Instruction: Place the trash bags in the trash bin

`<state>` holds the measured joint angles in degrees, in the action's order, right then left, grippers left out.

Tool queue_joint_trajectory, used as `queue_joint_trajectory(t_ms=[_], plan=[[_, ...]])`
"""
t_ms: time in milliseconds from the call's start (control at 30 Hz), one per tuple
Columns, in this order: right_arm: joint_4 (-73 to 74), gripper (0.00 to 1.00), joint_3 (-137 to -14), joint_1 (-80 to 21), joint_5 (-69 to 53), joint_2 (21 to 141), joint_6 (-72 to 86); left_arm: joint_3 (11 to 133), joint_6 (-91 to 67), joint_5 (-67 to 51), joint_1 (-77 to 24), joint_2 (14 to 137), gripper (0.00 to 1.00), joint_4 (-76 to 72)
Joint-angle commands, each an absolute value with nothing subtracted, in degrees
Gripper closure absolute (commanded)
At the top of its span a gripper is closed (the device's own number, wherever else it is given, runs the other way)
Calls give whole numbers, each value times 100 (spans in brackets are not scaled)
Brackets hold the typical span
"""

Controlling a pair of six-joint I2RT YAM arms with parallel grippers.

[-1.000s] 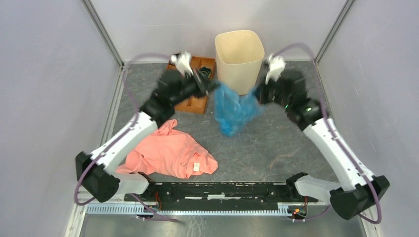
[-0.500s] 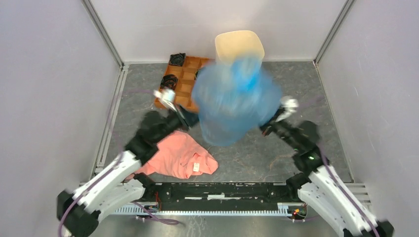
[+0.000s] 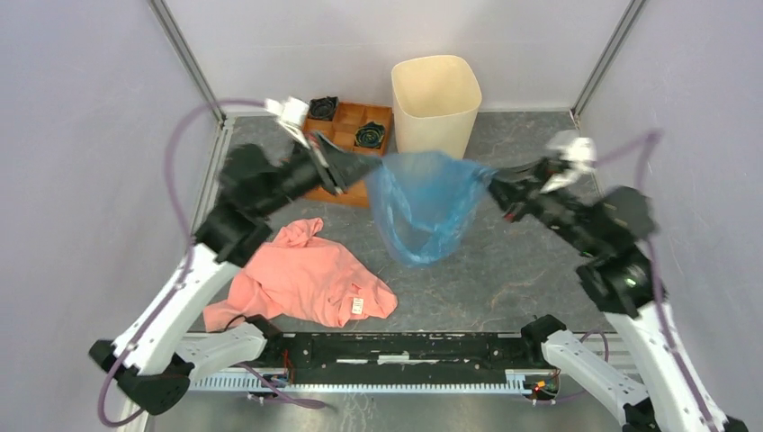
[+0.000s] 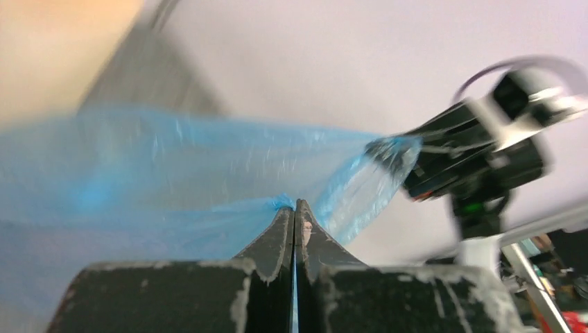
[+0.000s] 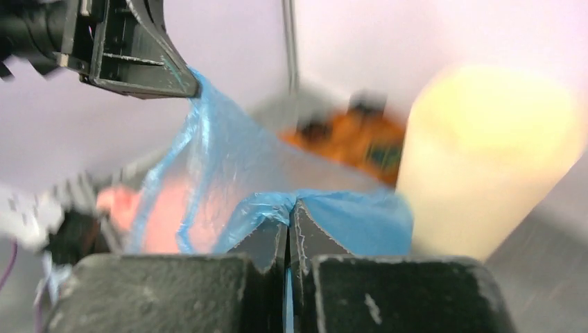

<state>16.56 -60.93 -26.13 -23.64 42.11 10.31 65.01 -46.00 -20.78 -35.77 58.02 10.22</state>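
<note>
A translucent light-blue trash bag (image 3: pixel 423 207) hangs stretched in the air between my two grippers, its mouth pulled wide and its body sagging toward the table. My left gripper (image 3: pixel 376 162) is shut on the bag's left edge (image 4: pixel 277 202). My right gripper (image 3: pixel 493 180) is shut on the right edge (image 5: pixel 284 207). The cream-beige trash bin (image 3: pixel 435 97) stands upright at the back, just behind the bag; its side (image 5: pixel 485 159) shows in the right wrist view. In the left wrist view the right gripper (image 4: pixel 399 149) shows pinching the far edge.
A salmon-pink garment (image 3: pixel 310 279) lies on the grey table at the front left. An orange-brown compartmented tray (image 3: pixel 346 135) with black items sits left of the bin, behind my left arm. Pale walls close in the left, right and back.
The arms swung back toward me and up with the bag billowing open, then swung forward again. The bag is now stretched wide between them in front of the bin.
</note>
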Motion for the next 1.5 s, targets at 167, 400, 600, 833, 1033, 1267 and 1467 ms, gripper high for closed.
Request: queue_joint_trajectory(t_ms=[167,400,600,833,1033,1267,1467], plan=[[593,99,-5251,-2622,-1964,3413,961,5811,-4314,-1498,-3589,4740,98,245],[87,99,-1637,-2637,-3145,3149,2116,2662,-5041,-1172,-3586,3742,98,770],[53,99,-2592,-2744,-3277,2652,2722,3116,-5163,-1462,-3586,3268,98,759],[1260,99,-5667,-2746,-2554,3576,1730,6547,-4131,-1293,-3586,4466,98,1308],[1000,99,-4237,-2751,-1581,3524,1817,6073,-4095,296,-3586,4680,98,2234],[1354,100,-3587,-2748,-1200,3354,1510,5595,-3440,828,-3586,4252,98,3065],[281,99,-4250,-2744,-2417,3842,2165,6283,-3044,1116,-3591,4469,98,3308]])
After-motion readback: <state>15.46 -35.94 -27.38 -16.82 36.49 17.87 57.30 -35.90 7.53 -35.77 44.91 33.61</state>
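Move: Both hands already pinch the blue trash bag by its rim, roughly 20 cm apart and high above the table; its body hangs about 9 cm right of the left hand, 3 back and 12 below, and some 10 left of the right hand. The bin stands about 28 cm ahead of the left hand, 15 to its right and 24 lower; the wooden tray lies 26 ahead, 10 left, the pink cloth 7 back, 20 left, both 37 below. Both hands keep their pinch and flap the trash bag hard up and down together: up about 15 cm, down over 40, back up, then down again over the table short of the bin, ending below where they began. Late on, the left hand also draws some 10 cm left, away from the right, turning about 25 degrees counter-clockwise while the right tips down. ##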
